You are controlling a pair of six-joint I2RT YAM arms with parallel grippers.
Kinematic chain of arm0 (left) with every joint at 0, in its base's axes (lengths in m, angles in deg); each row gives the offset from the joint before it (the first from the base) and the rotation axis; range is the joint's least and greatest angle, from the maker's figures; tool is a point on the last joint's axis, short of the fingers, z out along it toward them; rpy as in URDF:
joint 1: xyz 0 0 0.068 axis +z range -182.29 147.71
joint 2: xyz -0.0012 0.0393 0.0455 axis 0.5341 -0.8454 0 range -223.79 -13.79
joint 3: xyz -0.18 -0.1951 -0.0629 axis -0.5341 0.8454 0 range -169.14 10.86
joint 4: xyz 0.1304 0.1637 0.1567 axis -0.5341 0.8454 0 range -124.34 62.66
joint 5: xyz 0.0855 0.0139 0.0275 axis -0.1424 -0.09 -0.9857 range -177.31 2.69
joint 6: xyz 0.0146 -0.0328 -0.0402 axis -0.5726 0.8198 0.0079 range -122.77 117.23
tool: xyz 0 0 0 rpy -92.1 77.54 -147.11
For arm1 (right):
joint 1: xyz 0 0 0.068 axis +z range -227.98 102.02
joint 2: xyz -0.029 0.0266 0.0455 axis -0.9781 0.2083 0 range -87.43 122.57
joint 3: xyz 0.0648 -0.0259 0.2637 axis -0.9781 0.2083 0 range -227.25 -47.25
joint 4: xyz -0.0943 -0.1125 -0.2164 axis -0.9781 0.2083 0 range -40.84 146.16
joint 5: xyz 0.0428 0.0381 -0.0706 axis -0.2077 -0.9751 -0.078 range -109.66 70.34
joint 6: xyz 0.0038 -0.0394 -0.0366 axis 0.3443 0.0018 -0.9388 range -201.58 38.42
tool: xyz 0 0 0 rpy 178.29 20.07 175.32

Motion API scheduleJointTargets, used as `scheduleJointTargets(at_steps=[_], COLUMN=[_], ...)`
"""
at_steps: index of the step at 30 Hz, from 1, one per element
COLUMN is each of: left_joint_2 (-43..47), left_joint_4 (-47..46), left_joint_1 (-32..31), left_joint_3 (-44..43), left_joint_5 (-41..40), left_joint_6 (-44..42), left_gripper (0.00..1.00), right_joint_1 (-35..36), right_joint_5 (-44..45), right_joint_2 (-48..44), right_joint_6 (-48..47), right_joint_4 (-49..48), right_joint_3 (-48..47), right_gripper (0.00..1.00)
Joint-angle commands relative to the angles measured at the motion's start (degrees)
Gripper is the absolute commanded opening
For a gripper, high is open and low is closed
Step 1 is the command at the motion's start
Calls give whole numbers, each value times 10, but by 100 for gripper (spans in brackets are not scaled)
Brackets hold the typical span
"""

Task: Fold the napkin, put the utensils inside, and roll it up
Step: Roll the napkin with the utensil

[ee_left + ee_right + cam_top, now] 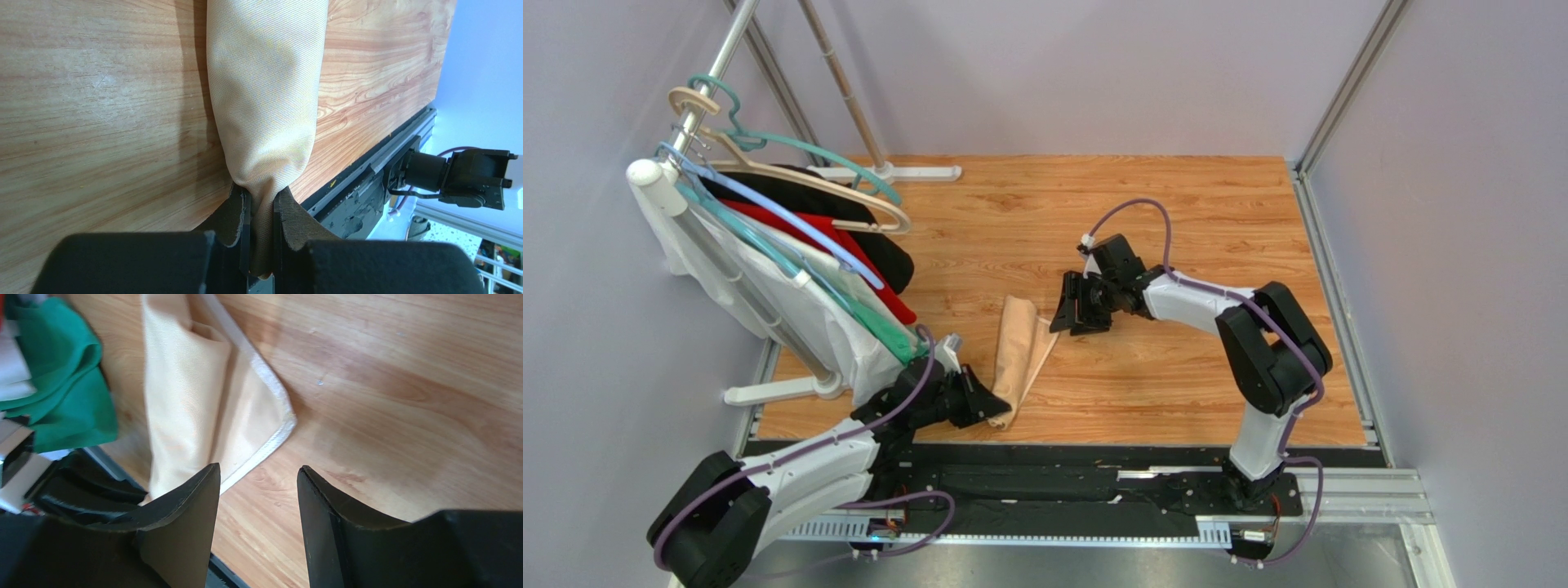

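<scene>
The pale peach napkin point(1017, 355) lies rolled into a narrow bundle on the wooden table, its loose hemmed corner pointing right. My left gripper point(1001, 407) is shut on the bundle's near end; in the left wrist view the cloth point(267, 92) is pinched between both pads. My right gripper point(1071, 306) hovers just right of the napkin's far end, open, with only bare wood between its fingers point(184, 508). In the right wrist view the napkin point(184, 398) lies ahead and to the left. The utensils are not visible.
A rack of hangers with white, red, black and green garments point(805, 263) stands at the table's left. The green cloth point(55, 386) shows beside the napkin. The black base rail point(1075, 484) runs along the table's near edge.
</scene>
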Motion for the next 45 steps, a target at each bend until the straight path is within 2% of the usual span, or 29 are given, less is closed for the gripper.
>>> scheduleJointTargets(at_steps=[1, 11, 18, 21, 23, 24, 33, 36, 45], left_joint_2=[7, 3, -5, -15, -22, -23, 17, 36, -4], left_joint_4=[-29, -41, -53, -65, -73, -74, -68, -41, -40], left_joint_1=[-2, -1, -1, -1, 0, 0, 2, 3, 13], left_joint_3=[8, 11, 8, 10, 9, 11, 15, 3, -4], left_joint_5=[4, 6, 8, 12, 12, 12, -35, -52, -51], left_joint_6=[14, 15, 15, 15, 16, 17, 50, 46, 29], left_gripper=[0, 0, 0, 0, 0, 0, 0, 0, 0], right_joint_1=[-4, -8, -8, -8, -8, -8, -12, -12, -15], right_joint_5=[41, -7, -50, -53, -46, -43, 29, 46, 84], right_joint_2=[30, 99, 120, 133, 138, 141, 68, 44, -30], right_joint_6=[-31, -53, -33, -26, -25, -24, -22, -15, -12], right_joint_4=[26, -34, -90, -100, -99, -95, -43, -29, -10], right_joint_3=[-26, -41, -22, -20, -21, -20, 58, 83, 125], right_gripper=[53, 51, 42, 25, 5, 0, 0, 0, 0])
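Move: The loose napkin corner I want lies just ahead of my right hand, about 2 cm forward, 2 cm to its left and some 4 cm below. From the same hand, the middle of the rolled part is about 6 cm back and 8 cm left, and its near end, already pinched by my left hand, some 14 cm back and 11 cm left. From my left hand that corner lies about 15 cm ahead and 9 cm right. My open right hand sinks about 3 cm, then slides forward and left over the loose corner and shuts its fingers on it just above the table. Keeping low, I draw the corner back and to the right, nearly 6 cm, away from the roll. Meanwhile my left hand keeps its pinch on the near end, only lifting about 2 cm and easing partly down. ##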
